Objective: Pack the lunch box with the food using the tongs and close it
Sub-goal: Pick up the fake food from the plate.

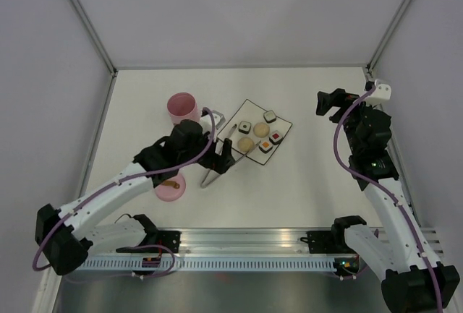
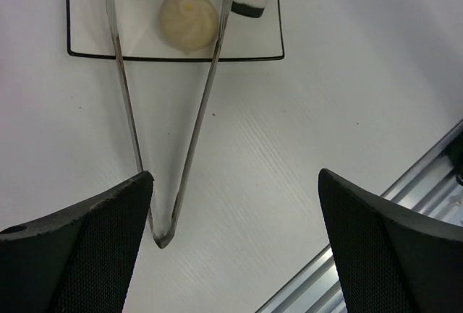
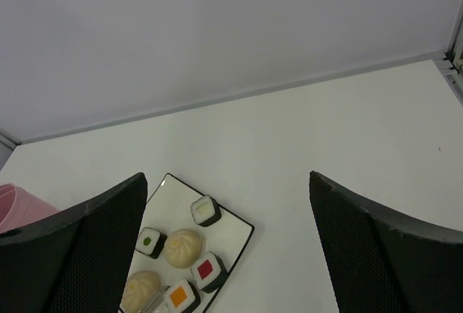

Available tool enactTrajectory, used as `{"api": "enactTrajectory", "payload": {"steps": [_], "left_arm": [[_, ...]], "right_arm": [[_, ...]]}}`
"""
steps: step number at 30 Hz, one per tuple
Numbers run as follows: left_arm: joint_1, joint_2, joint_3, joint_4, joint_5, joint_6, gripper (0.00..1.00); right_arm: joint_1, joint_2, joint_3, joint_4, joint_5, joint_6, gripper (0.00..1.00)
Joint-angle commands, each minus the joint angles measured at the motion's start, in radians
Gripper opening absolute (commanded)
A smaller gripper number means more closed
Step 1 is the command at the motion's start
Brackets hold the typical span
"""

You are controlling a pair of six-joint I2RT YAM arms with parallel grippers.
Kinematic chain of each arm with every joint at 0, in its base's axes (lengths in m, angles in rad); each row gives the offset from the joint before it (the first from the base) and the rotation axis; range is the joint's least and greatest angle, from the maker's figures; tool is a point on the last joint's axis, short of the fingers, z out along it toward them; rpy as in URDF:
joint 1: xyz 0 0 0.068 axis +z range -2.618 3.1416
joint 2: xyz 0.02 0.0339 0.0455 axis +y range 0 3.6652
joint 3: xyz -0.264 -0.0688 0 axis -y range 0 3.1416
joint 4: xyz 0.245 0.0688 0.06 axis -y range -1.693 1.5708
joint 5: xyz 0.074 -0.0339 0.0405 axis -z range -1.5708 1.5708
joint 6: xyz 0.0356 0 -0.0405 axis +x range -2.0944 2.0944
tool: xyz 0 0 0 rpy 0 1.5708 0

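The silvery tongs (image 2: pixel 199 132) lie flat in a narrow V, hinge toward me and tips resting on the white plate (image 2: pixel 173 56). My left gripper (image 2: pixel 235 176) hovers open over the hinge end, which sits just inside the left finger (image 2: pixel 87 248); nothing is held. On the plate (image 1: pixel 286 126) lie several sushi rolls (image 3: pixel 206 210) and two beige balls (image 3: pixel 183 246). The pink lunch box (image 1: pixel 182 107) stands open at the back left. Its lid (image 1: pixel 170 188) lies on the table near my left arm. My right gripper (image 1: pixel 329 102) is raised at the far right, open and empty.
Metal frame posts and grey walls enclose the white table. An aluminium rail (image 1: pixel 246 241) with both arm bases runs along the near edge. In the left wrist view that rail (image 2: pixel 405 204) shows at the lower right.
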State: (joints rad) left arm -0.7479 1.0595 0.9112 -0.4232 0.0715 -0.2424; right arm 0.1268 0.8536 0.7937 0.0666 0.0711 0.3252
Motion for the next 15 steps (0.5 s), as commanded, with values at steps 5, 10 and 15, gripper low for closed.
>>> {"api": "enactTrajectory", "payload": {"steps": [5,10,15], "left_arm": [[-0.056,0.126,-0.037,0.119,-0.240,-0.045,1.00],[-0.051,0.200,-0.109,0.270,-0.277,0.024,1.00],[-0.011,0.281,-0.161,0.388,-0.194,0.055,1.00]], "right_arm": [[-0.001,0.021,-0.030,0.044,-0.017,0.038,0.98],[-0.001,0.021,-0.093,0.088,-0.043,0.112,0.98],[-0.001,0.028,-0.126,0.105,-0.067,0.127,0.98]]}}
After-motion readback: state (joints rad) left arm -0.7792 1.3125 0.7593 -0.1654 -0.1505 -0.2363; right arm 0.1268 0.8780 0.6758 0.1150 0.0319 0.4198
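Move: The open tongs lie about 8 cm ahead of my left hand's point, some 3 cm to its right and 18 cm below it. Beyond them on the white tray, the nearer bun is about 14 cm ahead of that hand and 10 cm right; the orange-topped sushi is 13 cm ahead and 17 cm right. The pink plate is 4 cm back and 19 cm left. From my right hand the tongs are about 38 cm left, 3 cm back and 31 cm below. I sink my left hand about 10 cm with its fingers wide open, easing roughly 4 cm forward, down towards the tongs on the table. Meanwhile I roll its left side up a little over 10 degrees and swing it slightly counter-clockwise. My empty right hand also lowers some 5 cm, still open and tipping slightly down. ##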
